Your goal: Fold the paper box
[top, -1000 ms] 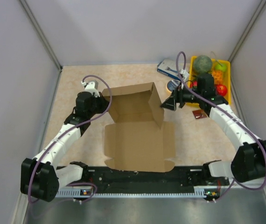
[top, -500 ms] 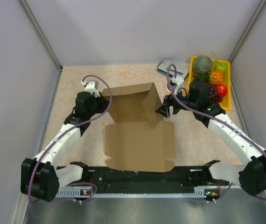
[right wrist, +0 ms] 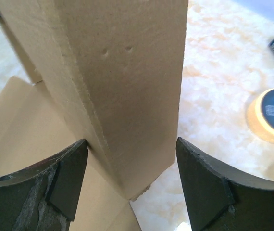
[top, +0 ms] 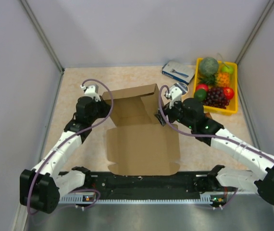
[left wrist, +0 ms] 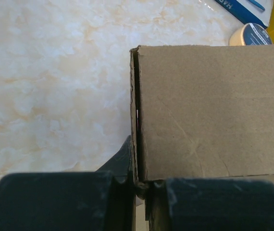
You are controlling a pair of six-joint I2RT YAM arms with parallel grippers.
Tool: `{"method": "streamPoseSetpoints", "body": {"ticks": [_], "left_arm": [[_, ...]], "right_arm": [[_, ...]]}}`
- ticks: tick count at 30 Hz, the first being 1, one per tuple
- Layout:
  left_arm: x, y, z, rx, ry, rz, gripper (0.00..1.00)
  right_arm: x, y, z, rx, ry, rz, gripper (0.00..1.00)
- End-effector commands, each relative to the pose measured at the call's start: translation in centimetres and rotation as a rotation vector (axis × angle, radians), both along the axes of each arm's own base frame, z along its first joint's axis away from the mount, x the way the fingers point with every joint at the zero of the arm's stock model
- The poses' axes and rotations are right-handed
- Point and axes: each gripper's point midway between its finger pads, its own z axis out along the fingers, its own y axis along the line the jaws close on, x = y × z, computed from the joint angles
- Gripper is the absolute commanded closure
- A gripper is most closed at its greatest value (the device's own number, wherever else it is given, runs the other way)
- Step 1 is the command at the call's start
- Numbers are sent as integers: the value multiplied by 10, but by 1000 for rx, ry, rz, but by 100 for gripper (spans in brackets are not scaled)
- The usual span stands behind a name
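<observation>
The brown paper box point(top: 142, 144) lies mid-table, its near panel flat and its far part point(top: 133, 101) raised into walls. My left gripper point(top: 106, 104) is shut on the box's left wall edge. In the left wrist view the jaws point(left wrist: 140, 186) pinch the cardboard edge, with the wall point(left wrist: 209, 110) stretching ahead. My right gripper point(top: 162, 115) is open at the box's right side. In the right wrist view its fingers point(right wrist: 66, 185) stand wide on either side of the upright side flap point(right wrist: 127, 96), and the gripper point(right wrist: 132, 178) does not grip it.
A yellow fruit tray point(top: 217, 110) stands at the back right. A blue-and-white carton point(top: 178, 72) and a tape roll point(top: 176, 88) lie just behind my right gripper. The roll also shows in the right wrist view point(right wrist: 271, 115). Grey walls enclose the table.
My right arm has shifted slightly left at the box and turned, and its open fingers now straddle the right flap. My left gripper keeps its hold, shifted slightly.
</observation>
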Motion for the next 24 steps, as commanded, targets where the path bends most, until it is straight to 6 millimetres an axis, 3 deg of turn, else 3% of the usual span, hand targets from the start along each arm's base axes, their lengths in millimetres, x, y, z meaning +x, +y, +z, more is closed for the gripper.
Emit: {"method": "streamPoseSetpoints", "body": {"ticks": [1,4,10,12,14,17,19,22,24], "left_arm": [[-8,7,11,5,-40,40,100],[-11,11,12,17,-55,53,100],[-10,20,15,44,-73,95,100],[-10,22,14,49,-71,109,100],[-10,25,15,53,-73,124,100],[-10,28,15,54,-78,140,100],[-11,28,16,55,-80,143,100],[-12,28,21,44,-88,141,100],[-14,25,24,30,-90,126,100]], "right_arm": [[38,-10,36,-1,-211,-256,27],[49,-10,43,15,-242,-329,28],[64,15,47,-9,-277,-290,35],[69,20,54,-1,-299,-286,49],[74,29,55,-18,-315,-260,56],[82,38,51,-29,-325,-247,45],[89,36,54,-27,-336,-288,47],[96,40,50,-46,-353,-291,60],[102,38,49,-38,-376,-330,86]]}}
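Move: The right hand's open fingers already straddle the box's raised right end flap; its middle lies about 7 cm ahead and 3 cm to the left, roughly level. The tape roll is some 19 cm ahead and 11 cm to the right, about 16 cm lower, with the blue fork box about 9 cm farther out beyond it. For the left hand, which still grips the box's left edge, that flap is about 20 cm to the right and 3 cm ahead. Cardboard ends up between the right fingers as they close from wide to about a third open on the raised right end near its corner, after the hand slides about 8 cm forward and some 4 cm left along it, turning clockwise and tipping up about 15 degrees. Keeping its pinch on the left edge, the left hand draws about 3 cm left and turns slightly counter-clockwise. ##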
